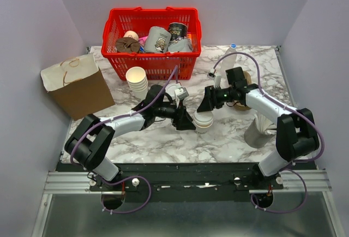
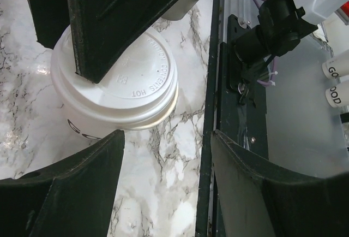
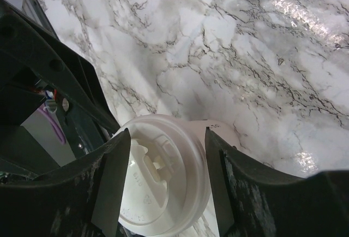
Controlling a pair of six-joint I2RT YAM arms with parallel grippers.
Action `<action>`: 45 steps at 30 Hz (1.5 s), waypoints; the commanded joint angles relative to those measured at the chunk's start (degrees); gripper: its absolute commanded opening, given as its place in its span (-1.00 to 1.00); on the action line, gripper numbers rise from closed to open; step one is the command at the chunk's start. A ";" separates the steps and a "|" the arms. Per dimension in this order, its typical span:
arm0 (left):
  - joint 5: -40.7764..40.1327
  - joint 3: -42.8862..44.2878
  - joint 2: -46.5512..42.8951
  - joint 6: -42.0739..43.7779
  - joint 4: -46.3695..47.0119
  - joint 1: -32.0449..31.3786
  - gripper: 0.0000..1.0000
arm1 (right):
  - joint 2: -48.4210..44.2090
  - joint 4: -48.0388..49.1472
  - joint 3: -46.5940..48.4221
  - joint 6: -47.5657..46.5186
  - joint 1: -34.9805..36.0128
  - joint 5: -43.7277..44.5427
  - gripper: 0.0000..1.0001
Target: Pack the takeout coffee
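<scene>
The takeout coffee point(image 1: 204, 121) is a white paper cup with a white lid, standing upright on the marble table between the two arms. My right gripper point(image 1: 206, 104) hangs over it from behind. In the right wrist view the lid point(image 3: 163, 177) lies between the spread fingers of my right gripper point(image 3: 166, 133), which is open. I cannot tell whether the fingers touch the rim. My left gripper point(image 1: 186, 120) sits just left of the cup. In the left wrist view my left gripper point(image 2: 166, 138) is open with only bare table between its fingers, and the cup point(image 2: 142, 84) stands beyond them.
A red basket point(image 1: 150, 65) at the back holds grey mugs point(image 1: 158, 39) and other items. A stack of paper cups point(image 1: 136, 81) stands in front of it. A brown cardboard box point(image 1: 76, 87) sits at the left. A grey holder point(image 1: 257, 132) stands at the right, a bottle point(image 1: 229, 57) behind.
</scene>
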 commanded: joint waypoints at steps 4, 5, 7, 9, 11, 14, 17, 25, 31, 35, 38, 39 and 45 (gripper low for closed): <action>1.20 -2.09 -0.49 -5.69 5.01 1.53 0.47 | -1.13 -1.07 0.86 -0.97 -0.09 -0.61 0.32; 0.93 -2.26 -0.49 -6.12 5.01 1.97 0.46 | -1.48 -1.33 0.68 -1.23 -0.09 -0.61 0.32; 0.67 -2.44 -0.40 -6.57 4.92 2.59 0.46 | -2.18 -1.68 0.33 -2.11 -0.18 -0.61 0.33; 0.32 -2.18 -0.22 -6.57 4.66 3.46 0.46 | -3.32 -2.30 0.07 -2.81 -0.18 -0.43 0.33; 0.23 -2.00 0.04 -6.48 4.40 3.99 0.46 | -4.38 -2.65 -0.55 -3.69 -0.09 -0.26 0.34; 0.23 -1.39 0.57 -6.48 3.87 4.70 0.46 | -5.26 -2.82 -1.34 -4.22 -0.09 0.10 0.36; 0.14 -0.86 1.09 -6.74 3.78 5.22 0.46 | -5.96 -2.83 -2.13 -4.58 -0.09 0.27 0.37; -2.05 0.37 2.85 -11.13 8.16 5.23 0.45 | -6.49 -2.91 -3.10 -6.86 -0.09 1.77 0.37; -3.37 1.86 4.96 -15.35 11.42 5.14 0.45 | -6.75 -3.26 -3.19 -7.56 -0.09 2.29 0.36; -3.46 3.18 7.42 -17.64 13.27 5.05 0.45 | -6.93 -3.27 -3.54 -7.56 -0.09 2.30 0.36; -3.11 4.06 8.83 -19.66 14.94 4.96 0.44 | -7.19 -3.09 -3.71 -7.39 -0.09 2.38 0.37; -2.94 4.24 9.09 -19.92 15.03 4.87 0.44 | -7.28 -3.09 -3.71 -7.39 -0.09 2.38 0.37; -1.97 4.33 8.74 -21.86 16.52 4.35 0.40 | -7.37 -3.09 -3.80 -7.39 -0.09 2.73 0.37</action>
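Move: The white lid sits on the cup about 3 cm ahead of the left hand, 7 cm to its right and some 4 cm lower. From the right hand, which straddles its edge, the lid is roughly 2 cm back, 2 cm to the left and 4 cm lower. The lid stack stands about 11 cm beyond the cup and 12 cm to its left; the cup carrier is some 11 cm beyond it and 17 cm to its right. The lidded cup is worked from both sides: the left hand moves forward about 5 to 6 cm round the cup's left side, swinging out 2 cm and back in, turning some 10 degrees counter-clockwise and tilting. The right hand, its fingertip on the lid at first, rises nearly 2 cm, sinks about 1 cm and ends slightly back and to the right, fingers still straddling the lid's edge. Both grippers stay open. ##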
